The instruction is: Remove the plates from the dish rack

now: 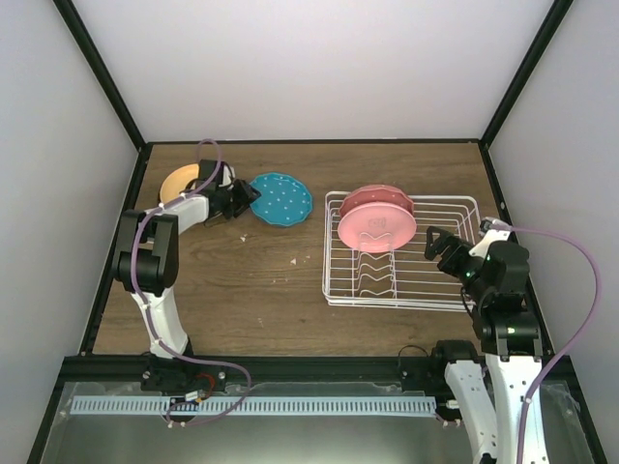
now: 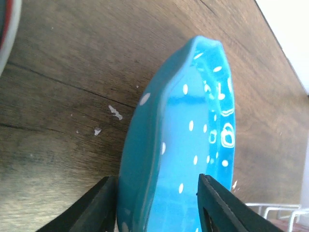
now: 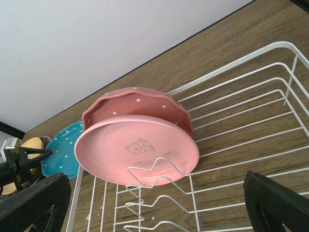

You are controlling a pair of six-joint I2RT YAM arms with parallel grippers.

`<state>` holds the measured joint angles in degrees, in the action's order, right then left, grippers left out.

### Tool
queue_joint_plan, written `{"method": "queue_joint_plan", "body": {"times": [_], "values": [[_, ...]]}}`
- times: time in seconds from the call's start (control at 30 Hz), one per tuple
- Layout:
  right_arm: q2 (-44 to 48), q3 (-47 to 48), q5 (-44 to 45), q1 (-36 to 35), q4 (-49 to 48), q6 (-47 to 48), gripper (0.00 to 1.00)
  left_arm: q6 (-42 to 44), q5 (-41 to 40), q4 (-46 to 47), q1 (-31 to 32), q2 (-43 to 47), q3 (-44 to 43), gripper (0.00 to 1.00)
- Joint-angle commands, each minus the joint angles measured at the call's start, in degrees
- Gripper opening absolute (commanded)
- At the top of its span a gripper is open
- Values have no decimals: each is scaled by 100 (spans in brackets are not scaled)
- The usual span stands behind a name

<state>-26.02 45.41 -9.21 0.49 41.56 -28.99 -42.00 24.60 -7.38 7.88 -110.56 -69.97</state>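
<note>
The teal white-dotted plate (image 1: pixel 283 200) lies on the wooden table left of the dish rack (image 1: pixel 455 290). My left gripper (image 1: pixel 250 199) is partly open around its left rim; in the left wrist view the plate (image 2: pixel 193 125) fills the space between the fingers of the gripper (image 2: pixel 157 193). The cream-orange plate (image 1: pixel 180 182) lies behind the left arm. Two pink plates (image 1: pixel 377 224) lean in the rack, the plain one (image 3: pixel 137 154) in front of the dotted one (image 3: pixel 135 104). My right gripper (image 1: pixel 437 247) is open and empty over the rack's right part. The red plate is not distinguishable.
The rack's empty wire dividers (image 3: pixel 159 193) stand in front of the pink plates. Another plate's rim (image 2: pixel 7 34) shows at the left wrist view's top-left corner. White walls and a black frame (image 1: pixel 106 242) enclose the table.
</note>
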Motion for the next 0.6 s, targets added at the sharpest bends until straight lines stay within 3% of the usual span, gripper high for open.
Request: {"method": "queue_joint_plan", "body": {"times": [0.0, 0.17, 0.33, 0.5, 0.57], "values": [[-97, 262, 88, -58, -72, 47, 100, 51, 71, 350, 29, -106, -236, 54], [-176, 239, 62, -58, -164, 60, 100, 113, 79, 358, 32, -190, -279, 75], [-260, 226, 57, -58, -222, 77, 100, 113, 71, 350, 54, -251, -315, 82], [-323, 202, 34, -58, -270, 120, 100, 174, -44, 247, 86, -266, -341, 100], [-333, 190, 39, -60, -277, 123, 100, 254, -107, 216, 99, -241, -354, 100]]}}
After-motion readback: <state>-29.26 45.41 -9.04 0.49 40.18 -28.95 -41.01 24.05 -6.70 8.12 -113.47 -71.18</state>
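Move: About 8 cm to the right of the left hand, 2 cm farther out and some 3 cm lower, is the middle of the blue plate, already down at the table but still tipped up, its rim between the fingers. The yellow plate is some 20 cm to this hand's left and 3 cm farther out. The pink plate in the dish rack stands roughly 39 cm to its right and 12 cm nearer. From the right hand the blue plate is about 43 cm left, 28 cm ahead and 24 cm below. Opening its already loosening fingers all the way, the left hand lets go of the blue plate's rim just above the table. It stays almost in place with the wrist unturned, sinking only about 1.5 cm as the fingers spread to either side of the plate's near part. ##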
